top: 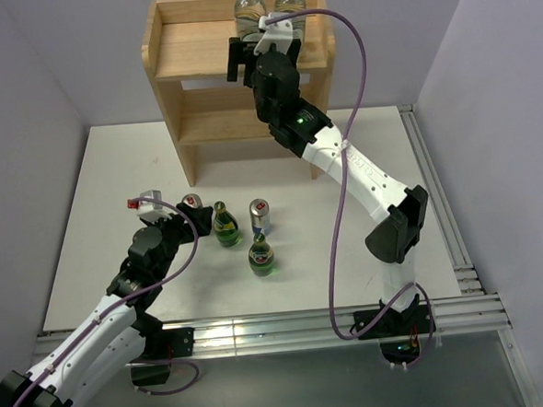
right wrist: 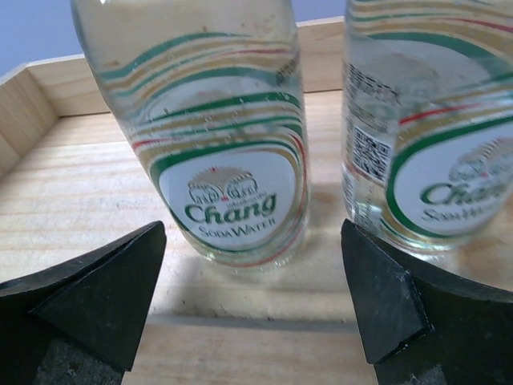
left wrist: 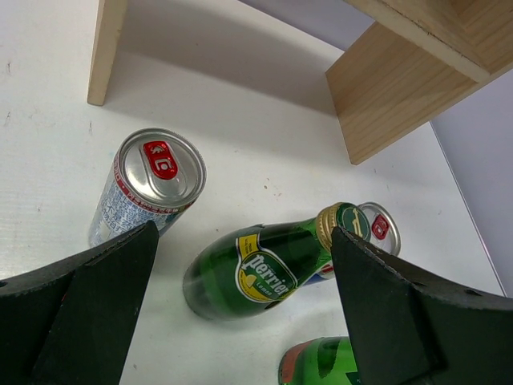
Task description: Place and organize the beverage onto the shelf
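Two clear water bottles (top: 248, 8) (top: 289, 1) with white labels stand side by side on the shelf's (top: 188, 44) top board. My right gripper (top: 249, 50) is open just in front of them. In the right wrist view the left bottle (right wrist: 218, 160) stands free just beyond my spread fingertips (right wrist: 136, 265), and the other bottle (right wrist: 433, 144) is to its right. On the table are two dark green bottles (top: 225, 225) (top: 262, 255) and two cans (top: 193, 204) (top: 259, 213). My left gripper (top: 182, 218) hangs open over them. Its wrist view shows a green bottle (left wrist: 256, 265) between the fingers and a can (left wrist: 152, 188) to the left.
The shelf's lower tiers (top: 220, 124) show bare wood. A raised rim (right wrist: 48, 80) runs round the top board. A second can (left wrist: 377, 228) and a second green bottle (left wrist: 321, 365) stand close to the right finger. Metal rails (top: 437, 203) edge the white table at right and front.
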`<action>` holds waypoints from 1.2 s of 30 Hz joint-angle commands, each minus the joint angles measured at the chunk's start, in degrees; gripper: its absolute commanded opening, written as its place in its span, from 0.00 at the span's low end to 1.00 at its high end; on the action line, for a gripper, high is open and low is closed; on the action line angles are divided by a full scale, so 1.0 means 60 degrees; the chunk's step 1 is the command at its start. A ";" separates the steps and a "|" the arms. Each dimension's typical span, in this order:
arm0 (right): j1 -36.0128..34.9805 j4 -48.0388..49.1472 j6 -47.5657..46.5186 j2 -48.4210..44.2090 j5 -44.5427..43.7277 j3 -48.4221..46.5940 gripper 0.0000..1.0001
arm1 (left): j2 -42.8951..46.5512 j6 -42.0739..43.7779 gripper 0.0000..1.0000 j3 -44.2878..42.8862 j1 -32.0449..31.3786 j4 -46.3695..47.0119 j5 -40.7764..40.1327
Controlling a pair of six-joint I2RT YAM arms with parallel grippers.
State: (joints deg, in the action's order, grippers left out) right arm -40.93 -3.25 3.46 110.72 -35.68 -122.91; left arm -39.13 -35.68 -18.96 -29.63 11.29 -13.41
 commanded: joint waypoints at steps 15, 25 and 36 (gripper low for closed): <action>-0.0942 -0.0427 0.0814 -0.2673 -0.1347 0.3504 0.97 | 0.0121 0.0058 0.96 -0.0121 -0.0043 0.0067 -0.0197; -0.2507 -0.0718 0.3110 -0.5662 -0.2080 0.7679 0.96 | 0.0267 0.0088 0.96 -0.0136 -0.0042 0.0008 -0.0211; -0.4852 -0.3060 0.6291 -0.7640 -0.3076 1.1063 0.96 | 0.0341 0.0073 0.96 -0.0165 -0.0043 -0.0109 -0.0153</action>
State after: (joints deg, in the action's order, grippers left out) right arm -67.31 -16.69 32.75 67.70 -50.57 -59.92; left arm -38.00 -35.62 -18.96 -29.63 10.87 -13.98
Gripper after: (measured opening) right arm 0.964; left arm 0.960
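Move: The silver can stands about 17 cm back, 5 cm left and some 40 cm below the right gripper; the front green bottle is about 29 cm back and 5 cm left of the gripper, the rear green bottle roughly 19 cm back and 14 cm left, both nearly as far below. The nearer soda water bottle is some 4 cm ahead on the top shelf. From the left gripper, the silver can lies about 5 cm ahead, 14 cm right and 11 cm lower. Draw the open right gripper straight back, nearly level, clear of the soda water bottles on the top shelf, then sweep it back and down towards the silver can, about 25 cm back and 20 cm down in all. Tip the fingers some 20 degrees downward as it drops, turn them slightly counter-clockwise, and keep them wide open. ##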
